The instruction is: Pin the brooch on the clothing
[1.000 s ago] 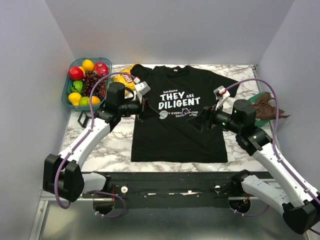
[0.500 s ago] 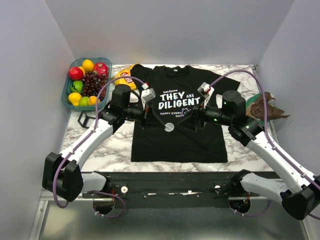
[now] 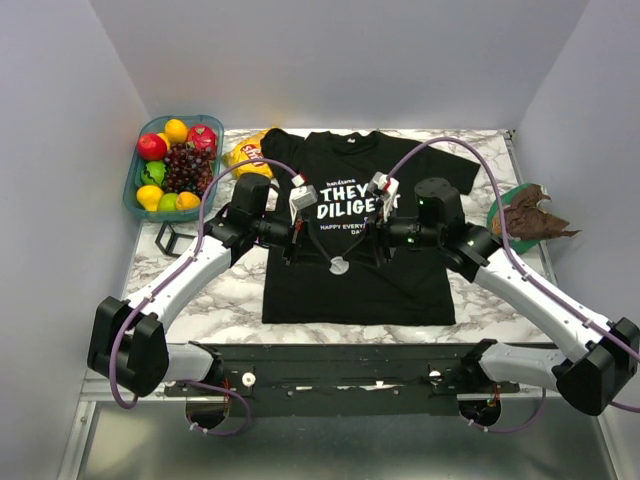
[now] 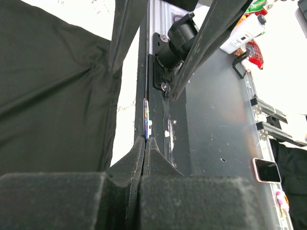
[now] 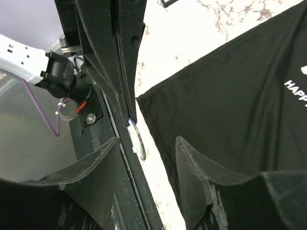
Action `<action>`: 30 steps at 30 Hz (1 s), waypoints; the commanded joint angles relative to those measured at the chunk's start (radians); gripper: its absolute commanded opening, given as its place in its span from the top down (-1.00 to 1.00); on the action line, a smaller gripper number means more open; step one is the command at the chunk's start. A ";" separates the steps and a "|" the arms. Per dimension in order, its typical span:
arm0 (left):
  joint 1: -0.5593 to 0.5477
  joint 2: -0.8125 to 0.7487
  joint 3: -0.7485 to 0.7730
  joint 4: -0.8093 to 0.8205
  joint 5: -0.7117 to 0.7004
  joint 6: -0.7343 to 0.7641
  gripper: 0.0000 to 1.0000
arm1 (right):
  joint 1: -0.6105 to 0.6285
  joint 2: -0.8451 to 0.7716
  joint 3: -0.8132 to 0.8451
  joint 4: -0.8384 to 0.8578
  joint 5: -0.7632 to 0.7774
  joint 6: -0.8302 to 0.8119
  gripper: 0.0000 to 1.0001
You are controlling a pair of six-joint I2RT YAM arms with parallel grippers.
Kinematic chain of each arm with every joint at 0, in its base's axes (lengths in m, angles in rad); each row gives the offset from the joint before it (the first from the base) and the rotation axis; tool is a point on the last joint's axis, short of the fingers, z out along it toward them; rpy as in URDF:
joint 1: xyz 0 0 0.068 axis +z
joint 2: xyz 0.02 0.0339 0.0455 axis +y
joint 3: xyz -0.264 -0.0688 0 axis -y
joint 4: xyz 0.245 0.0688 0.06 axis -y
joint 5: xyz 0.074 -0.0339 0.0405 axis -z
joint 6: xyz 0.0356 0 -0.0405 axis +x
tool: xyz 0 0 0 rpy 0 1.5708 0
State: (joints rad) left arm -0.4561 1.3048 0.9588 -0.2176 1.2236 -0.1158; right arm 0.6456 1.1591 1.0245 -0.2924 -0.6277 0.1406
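The clothing (image 3: 350,290) is a black T-shirt with white print, lying flat on the marble table (image 3: 235,290). It also fills the left of the left wrist view (image 4: 53,96) and the right of the right wrist view (image 5: 240,96). My left gripper (image 3: 330,256) hovers over the shirt's middle, shut (image 4: 145,139) on the brooch (image 3: 340,266), a small round pale disc seen edge-on (image 4: 147,117). My right gripper (image 3: 362,252) faces it from the right with jaws apart (image 5: 147,143). The brooch (image 5: 137,139) hangs between the right fingers, touching neither.
A blue tub of fruit (image 3: 170,165) stands at the back left, with a yellow snack bag (image 3: 245,155) beside the shirt's shoulder. A green plate with a brown crumpled thing (image 3: 525,212) sits at the right edge. A small black frame (image 3: 170,238) lies left of the left arm.
The right arm has swung left across the shirt to meet the left gripper, and its jaws have narrowed. The left gripper has carried the brooch a little right and nearer.
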 commanded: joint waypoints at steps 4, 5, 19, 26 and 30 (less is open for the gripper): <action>-0.009 0.011 0.027 -0.023 0.007 0.025 1.00 | 0.042 0.068 0.040 -0.007 -0.050 -0.016 -0.08; -0.009 0.011 0.028 -0.023 0.007 0.025 1.00 | 0.043 0.079 0.043 -0.005 -0.052 -0.016 -0.06; -0.009 0.016 0.032 -0.039 -0.019 0.047 1.00 | 0.051 0.097 0.020 0.041 -0.076 0.010 0.99; -0.007 -0.001 0.025 0.004 -0.027 0.021 -0.27 | 0.051 0.054 -0.040 0.157 0.015 0.117 0.99; -0.007 -0.015 0.005 0.037 -0.013 0.001 -0.59 | 0.051 0.028 -0.063 0.209 0.075 0.177 0.99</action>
State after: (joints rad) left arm -0.4587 1.3186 0.9668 -0.2218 1.2003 -0.0978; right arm 0.6884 1.2327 0.9913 -0.1867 -0.6342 0.2398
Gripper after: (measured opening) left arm 0.765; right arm 0.015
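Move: Just beyond the left fingertips, the brooch is held about 2 cm to the right of the left hand and 1 cm back. From the half-open right hand it lies some 3 cm to the left, 2 cm down and 1 cm back. Far below, roughly 22 cm down, the shirt's white lettering is about 16 cm ahead of the right hand and 2 cm to its right; the shirt's hem is about 12 cm back and 2 cm right. Handing the brooch across in mid-air: the right hand, its fingers astride the brooch's line, eases about 2 cm left and 2 cm down onto the brooch, tipping about 5 degrees, then shuts its fingers and pinches it. The left hand holds practically still until that grip is made, then opens its fingers wide and lets go. ##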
